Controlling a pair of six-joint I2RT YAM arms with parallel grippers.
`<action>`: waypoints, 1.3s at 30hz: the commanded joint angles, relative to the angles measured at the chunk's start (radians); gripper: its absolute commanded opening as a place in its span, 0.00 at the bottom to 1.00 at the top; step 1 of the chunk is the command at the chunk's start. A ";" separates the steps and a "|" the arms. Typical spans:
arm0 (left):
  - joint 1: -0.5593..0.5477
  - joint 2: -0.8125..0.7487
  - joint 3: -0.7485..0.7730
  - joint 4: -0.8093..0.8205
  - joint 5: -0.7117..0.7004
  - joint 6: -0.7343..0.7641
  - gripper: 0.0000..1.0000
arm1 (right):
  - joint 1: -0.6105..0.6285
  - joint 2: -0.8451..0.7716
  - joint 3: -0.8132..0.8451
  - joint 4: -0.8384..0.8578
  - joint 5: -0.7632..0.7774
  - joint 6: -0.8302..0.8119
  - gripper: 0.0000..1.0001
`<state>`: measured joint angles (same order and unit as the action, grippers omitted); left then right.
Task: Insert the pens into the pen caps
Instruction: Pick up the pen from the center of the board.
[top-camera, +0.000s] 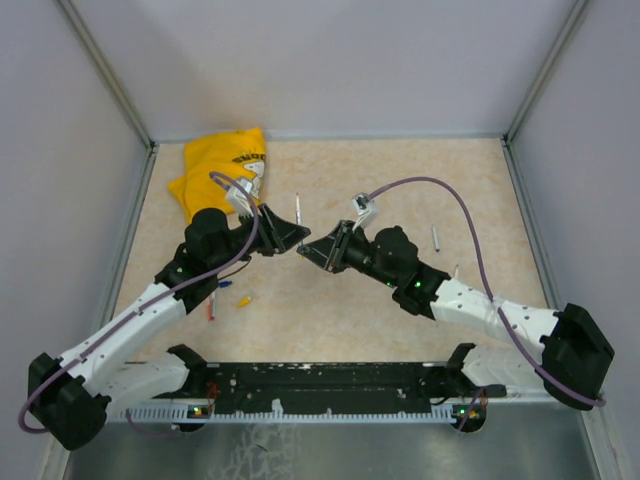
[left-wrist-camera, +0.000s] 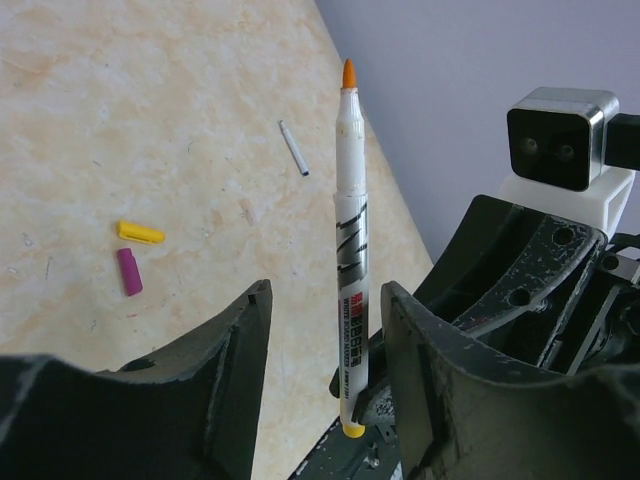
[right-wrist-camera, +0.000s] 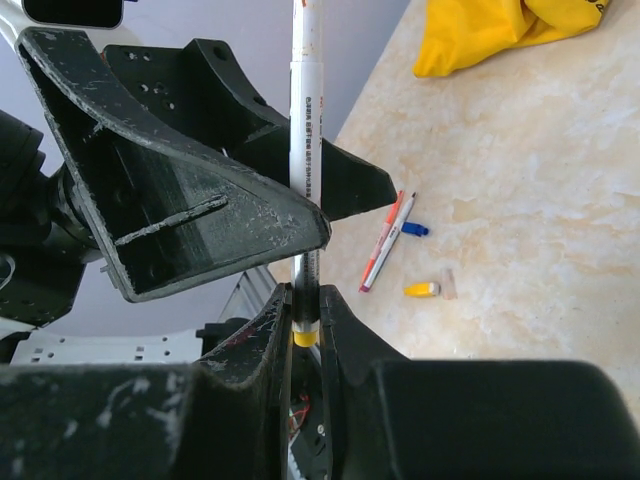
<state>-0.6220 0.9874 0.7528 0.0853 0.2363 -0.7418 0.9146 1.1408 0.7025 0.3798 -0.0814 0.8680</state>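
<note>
A white pen with an orange tip stands upright, and my right gripper is shut on its lower end, just above the yellow end plug. The same pen rises past the left arm's fingers. My left gripper stands open around the barrel, which lies close to one finger with a gap to the other. Both grippers meet at mid-table. A yellow cap and a purple cap lie on the table. An orange-red pen, a white pen, a blue cap and another yellow cap lie together.
A crumpled yellow cloth lies at the back left. A grey pen lies alone on the right side. Grey walls close the table on three sides. The black rail with the arm bases runs along the near edge.
</note>
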 joint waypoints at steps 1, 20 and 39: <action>-0.012 0.003 -0.007 0.051 0.002 -0.007 0.51 | 0.012 0.005 0.030 0.083 0.024 0.004 0.11; -0.026 -0.009 -0.014 0.042 0.041 -0.004 0.00 | 0.014 0.028 0.032 0.090 0.045 -0.014 0.13; -0.024 -0.106 0.031 -0.200 -0.132 0.262 0.00 | 0.001 -0.027 0.140 -0.621 0.298 -0.396 0.48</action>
<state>-0.6445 0.9028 0.7547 -0.0582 0.1425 -0.5682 0.9218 1.0958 0.7567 -0.0280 0.0971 0.6014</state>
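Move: The pen, still pinched near its yellow bottom end by the right hand and slanting up and forward, runs between the left hand's open fingers; its middle is about 1 cm ahead, 1 cm right and 3 cm above that hand, and some 3 cm ahead, level sideways and 3 cm above the right hand. On the table some 25 cm below, the purple cap lies about 8 cm ahead and 5 cm right of the left hand, the yellow cap 10 cm ahead and 8 cm right. Easing about 1 cm to the right and back, the left hand shuts its fingers on the pen just above the right hand's grip. Only then does the right hand open, letting go, and draws away down and to the right, some 8 cm in all, its fingertips tipping down about 25 degrees. The left hand meanwhile carries the pen about 3 cm left, dipping slightly. ##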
